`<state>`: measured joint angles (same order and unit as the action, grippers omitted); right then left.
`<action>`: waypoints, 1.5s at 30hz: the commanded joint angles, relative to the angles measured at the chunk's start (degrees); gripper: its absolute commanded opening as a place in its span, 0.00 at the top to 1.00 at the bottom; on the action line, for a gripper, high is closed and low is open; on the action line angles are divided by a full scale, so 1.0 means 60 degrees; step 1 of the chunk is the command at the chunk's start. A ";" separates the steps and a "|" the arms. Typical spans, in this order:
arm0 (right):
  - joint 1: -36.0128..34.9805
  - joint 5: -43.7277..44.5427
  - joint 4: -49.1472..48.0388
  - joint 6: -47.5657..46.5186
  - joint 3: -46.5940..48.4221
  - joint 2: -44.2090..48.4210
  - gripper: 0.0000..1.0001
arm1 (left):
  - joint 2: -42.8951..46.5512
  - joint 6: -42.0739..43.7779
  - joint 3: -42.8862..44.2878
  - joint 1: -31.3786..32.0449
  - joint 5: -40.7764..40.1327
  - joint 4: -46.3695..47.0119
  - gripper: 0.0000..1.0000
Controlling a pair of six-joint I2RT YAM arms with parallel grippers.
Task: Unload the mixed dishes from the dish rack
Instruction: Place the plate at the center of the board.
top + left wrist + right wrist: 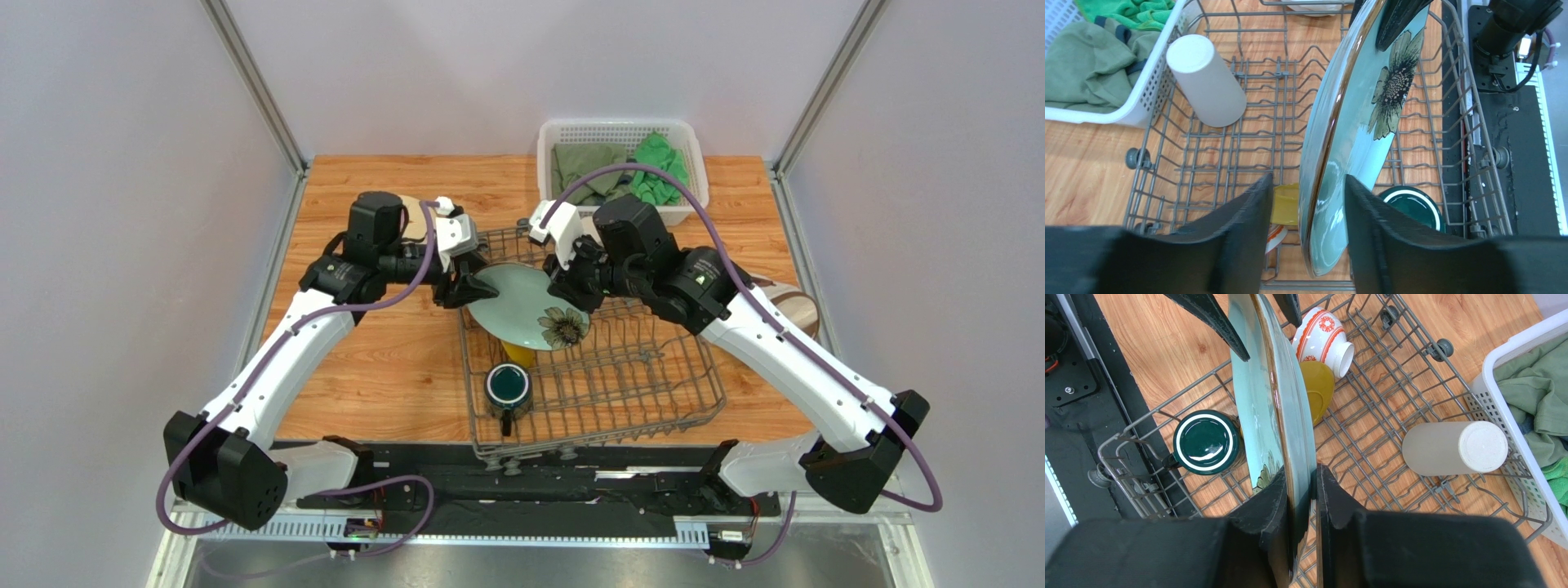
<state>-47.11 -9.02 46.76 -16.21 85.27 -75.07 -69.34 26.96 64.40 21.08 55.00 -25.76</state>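
A pale green plate with a dark flower stands on edge above the grey wire dish rack. My right gripper is shut on the pale green plate's rim. My left gripper is open and straddles the opposite rim of the plate, with a gap on each side. In the rack sit a dark teal mug, a yellow dish, a red-and-white bowl and a tall beige cup standing upside down.
A white mesh basket of green cloths stands just behind the rack. A beige fabric thing lies on the wooden table to the right. A black strip runs along the table's near edge by the arm bases.
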 commanded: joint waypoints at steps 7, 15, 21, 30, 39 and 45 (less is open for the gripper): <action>0.0001 -0.0182 -0.1480 -0.0097 0.0041 0.0690 1.00 | -0.0030 0.0238 -0.0069 0.0295 0.0603 -0.0174 0.94; 0.0001 0.0036 -0.1568 -0.0067 -0.0076 0.0675 0.98 | -0.0001 0.0019 -0.0070 0.0354 0.0735 -0.0365 1.00; 0.0000 0.0403 -0.1466 -0.0214 -0.0164 0.0719 0.72 | 0.0087 -0.0157 -0.0069 0.0368 0.0181 -0.0219 1.00; 0.0001 0.1487 -0.1729 -0.0038 -0.0559 0.0924 0.46 | 0.0160 -0.1255 -0.0113 0.0193 -0.0699 0.0762 1.00; 0.0323 0.2557 -0.2169 0.0357 -0.0984 0.1085 0.37 | 0.0175 -0.3729 -0.0128 -0.1693 -0.0920 0.2592 1.00; 0.0455 0.2922 -0.2548 0.0387 -0.1409 0.1305 0.37 | -0.0132 -0.5545 -0.0099 -0.3160 -0.1447 0.3808 1.00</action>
<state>-44.75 5.41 35.94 -14.87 78.30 -69.97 -70.08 4.08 62.28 6.31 46.11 -15.77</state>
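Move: The light-blue plate hangs in the right gripper, its middle about 6 cm to that hand's left, 1 cm back and 3 cm lower. From the open left gripper the plate's middle is some 7 cm right, 2 cm back and 2 cm down. Below the left hand by about 18 cm are the yellow dish, 5 cm right and 1 cm ahead, and the green mug, 4 cm right and 8 cm back. The flowered plate lies on the wood about 22 cm ahead, 21 cm left and 22 cm down. Shut the left fingers on the light-blue plate's left rim, barely shifting, and only then open the right fingers to let go of its right side, lifting that hand about 3 cm and easing it forward and right, clear of the rim. With the left, dip some 3 cm, then swing the pinched plate forward and left, rising again and turning about 30 degrees counter-clockwise, towards the flowered plate. ##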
